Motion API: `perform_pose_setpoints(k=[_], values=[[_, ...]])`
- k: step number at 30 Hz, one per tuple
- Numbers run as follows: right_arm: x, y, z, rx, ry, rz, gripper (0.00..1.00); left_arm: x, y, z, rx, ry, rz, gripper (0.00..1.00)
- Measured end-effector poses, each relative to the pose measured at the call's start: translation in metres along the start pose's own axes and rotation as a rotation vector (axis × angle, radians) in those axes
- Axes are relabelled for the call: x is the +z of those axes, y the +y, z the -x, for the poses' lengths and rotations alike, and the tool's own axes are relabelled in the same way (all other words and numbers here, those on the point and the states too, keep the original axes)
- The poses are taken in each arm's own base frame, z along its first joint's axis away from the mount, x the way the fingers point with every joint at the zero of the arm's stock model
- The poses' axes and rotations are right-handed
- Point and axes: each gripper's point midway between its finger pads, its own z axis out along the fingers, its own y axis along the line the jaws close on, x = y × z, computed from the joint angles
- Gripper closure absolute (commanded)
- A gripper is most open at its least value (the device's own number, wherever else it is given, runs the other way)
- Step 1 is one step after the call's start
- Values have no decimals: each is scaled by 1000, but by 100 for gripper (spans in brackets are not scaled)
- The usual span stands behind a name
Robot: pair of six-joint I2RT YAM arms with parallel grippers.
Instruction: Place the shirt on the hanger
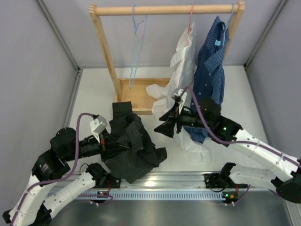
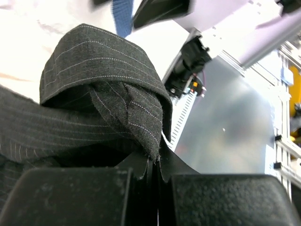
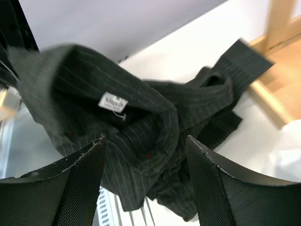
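The black pinstriped shirt (image 1: 134, 148) lies bunched at the near left of the table, one part lifted. My left gripper (image 1: 110, 145) is shut on a fold of it. In the left wrist view the cloth (image 2: 103, 84) is pinched between the closed pads of that gripper (image 2: 159, 165). My right gripper (image 1: 167, 127) hovers open just right of the shirt, holding nothing. The right wrist view shows it (image 3: 146, 141) spread wide above the shirt's collar (image 3: 141, 122) and white neck label (image 3: 113, 102). The light-blue hanger (image 1: 136, 42) hangs bare on the rail at the back left.
A wooden rack (image 1: 169, 9) stands at the back with a wooden base (image 1: 138, 94). A white shirt (image 1: 181, 66) on a pink hanger and a blue dotted shirt (image 1: 211, 61) hang at its right end. A metal rail (image 1: 160, 188) runs along the near edge.
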Motion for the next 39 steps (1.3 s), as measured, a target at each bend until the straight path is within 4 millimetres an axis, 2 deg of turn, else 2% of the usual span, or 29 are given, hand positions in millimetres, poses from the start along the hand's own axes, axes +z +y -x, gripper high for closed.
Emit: perform_pose_setpoints(k=[4, 11, 16, 21, 23, 24, 26, 28, 29, 30, 32, 34, 36, 38, 39], values=[[23, -4, -41, 25, 144, 77, 35, -5, -9, -4, 19, 11, -49, 100], [53, -20, -96, 96, 300, 94, 37, -2, -11, -13, 17, 40, -77, 100], [70, -19, -131, 121, 390, 106, 41, -1, -9, -16, 13, 47, -75, 100], [83, -25, -147, 119, 389, 115, 58, -2, -10, -15, 18, 39, -83, 100], [86, -28, -151, 110, 389, 114, 96, -2, -10, -14, 21, 34, -79, 100], [87, -29, -151, 109, 388, 109, 100, -1, -8, -13, 23, 29, -70, 100], [86, -33, -144, 86, 369, 69, 100, 0, 0, -7, 25, 13, -21, 100], [78, -37, -126, 47, 342, 2, 100, 2, 13, 10, 30, -28, 76, 100], [74, -37, -112, 23, 317, -26, 100, 2, 22, 24, 35, -59, 140, 100], [69, -36, -88, -10, 279, -67, 100, 0, 30, 40, 47, -93, 204, 100], [56, -22, -20, -87, 151, -131, 100, -6, 44, 80, 88, -185, 333, 100], [34, 6, 56, -154, 0, -168, 100, -15, 50, 123, 135, -267, 434, 100], [5, 39, 119, -187, -144, -185, 100, -23, 51, 170, 182, -342, 516, 100], [-35, 70, 169, -189, -280, -187, 100, -27, 43, 239, 250, -448, 574, 100], [-53, 79, 184, -179, -324, -195, 100, -26, 42, 248, 259, -464, 578, 100]])
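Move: The left hand already pinches one part of the dark shirt; the blue hanger is about 33 cm ahead of it, some 4 cm to its right and about 8 cm higher. The open right hand's target, a free part of that shirt, lies about 7 cm to its left, level in reach, and some 16 cm below. The hanging white shirt is roughly 15 cm ahead of the right hand and 9 cm to its right, at much the same height. The right fingers close on the shirt's free part after sinking about 16 cm and going 7 cm left, fingertips dipping, while the left hand all but waits with its pinch kept. Then both lift: the right steeply by some 35 cm, drawing off to the right, the left up and forward towards the hanger, turning counter-clockwise so its fingers swing forward. ##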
